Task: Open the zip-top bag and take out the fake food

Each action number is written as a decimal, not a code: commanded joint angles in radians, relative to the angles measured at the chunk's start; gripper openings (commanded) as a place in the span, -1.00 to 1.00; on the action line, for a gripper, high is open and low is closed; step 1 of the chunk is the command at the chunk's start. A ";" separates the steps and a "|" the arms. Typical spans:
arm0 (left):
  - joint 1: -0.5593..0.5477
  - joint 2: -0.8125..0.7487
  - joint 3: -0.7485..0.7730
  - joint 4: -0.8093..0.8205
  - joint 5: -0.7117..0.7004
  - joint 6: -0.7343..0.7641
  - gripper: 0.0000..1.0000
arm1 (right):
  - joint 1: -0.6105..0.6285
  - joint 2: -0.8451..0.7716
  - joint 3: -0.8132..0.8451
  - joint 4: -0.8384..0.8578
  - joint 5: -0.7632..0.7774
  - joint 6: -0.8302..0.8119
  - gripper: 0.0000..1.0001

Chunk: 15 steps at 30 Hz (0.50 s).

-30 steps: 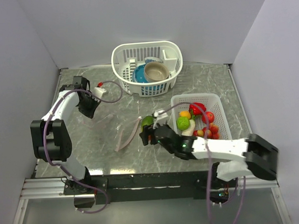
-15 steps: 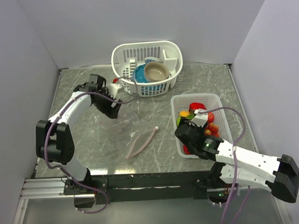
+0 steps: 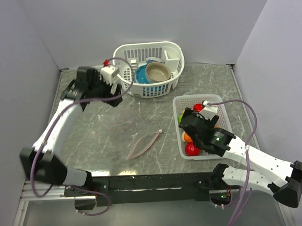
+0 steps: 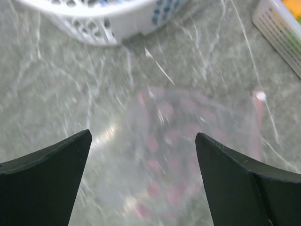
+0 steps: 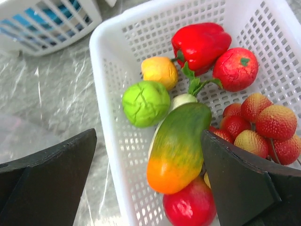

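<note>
The zip-top bag (image 3: 137,136) lies flat and limp on the marble table, its pink zip strip (image 3: 144,144) toward the near side. In the left wrist view the bag (image 4: 188,155) shows blurred, with pink spots, below my left gripper (image 4: 143,136), which hangs open above it with nothing held. The left gripper (image 3: 115,89) is up beside the round basket. The fake food (image 5: 202,42) fills the white rectangular basket (image 5: 101,94). My right gripper (image 5: 149,134) stands open over it, and a green-orange mango (image 5: 178,146) rests on the pile between the fingers.
A round white mesh basket (image 3: 121,52) at the back holds a blue bowl (image 3: 141,74) and a tan bowl (image 3: 157,71). The rectangular basket (image 3: 197,96) sits at the right, partly under my right arm. Grey walls close in both sides.
The left gripper opened, let go of the bag and rose toward the round basket. The right gripper carried the mango from the bag to the rectangular basket and opened wider.
</note>
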 commanded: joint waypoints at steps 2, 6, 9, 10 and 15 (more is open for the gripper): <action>0.006 -0.355 -0.286 0.090 -0.026 -0.076 0.99 | 0.081 -0.041 0.012 -0.039 -0.036 -0.028 1.00; 0.020 -0.481 -0.380 0.100 -0.018 -0.105 0.99 | 0.145 -0.046 0.013 0.016 -0.021 -0.075 1.00; 0.022 -0.506 -0.384 0.102 -0.064 -0.154 0.99 | 0.190 -0.059 0.015 0.076 0.009 -0.135 1.00; 0.022 -0.508 -0.380 0.104 -0.112 -0.170 0.99 | 0.193 -0.062 0.018 0.089 0.012 -0.149 1.00; 0.028 -0.480 -0.356 0.087 -0.186 -0.274 0.99 | 0.228 -0.061 0.038 0.118 0.035 -0.212 1.00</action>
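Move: The emptied zip-top bag lies flat on the table, its middle about 9 cm back and 4 cm to the right of the left hand, some 23 cm below. The laundry basket is roughly 12 cm ahead and 15 cm right of that hand. From the right hand the bag is about 30 cm to the left, level fore and aft and 18 cm down; the tray of fake food sits beneath that hand, its middle some 4 cm right, 15 cm down. With nothing in either gripper, the left hand draws back about 9 cm and some 4 cm to the left, away from the laundry basket and high above the table, then eases off and turns slightly counter-clockwise. The right hand leaves the middle of the tray towards its left wall and the bag, about 5 cm left and 3 cm back, rising slightly and turning some 15 degrees counter-clockwise. Both stay wide open. ##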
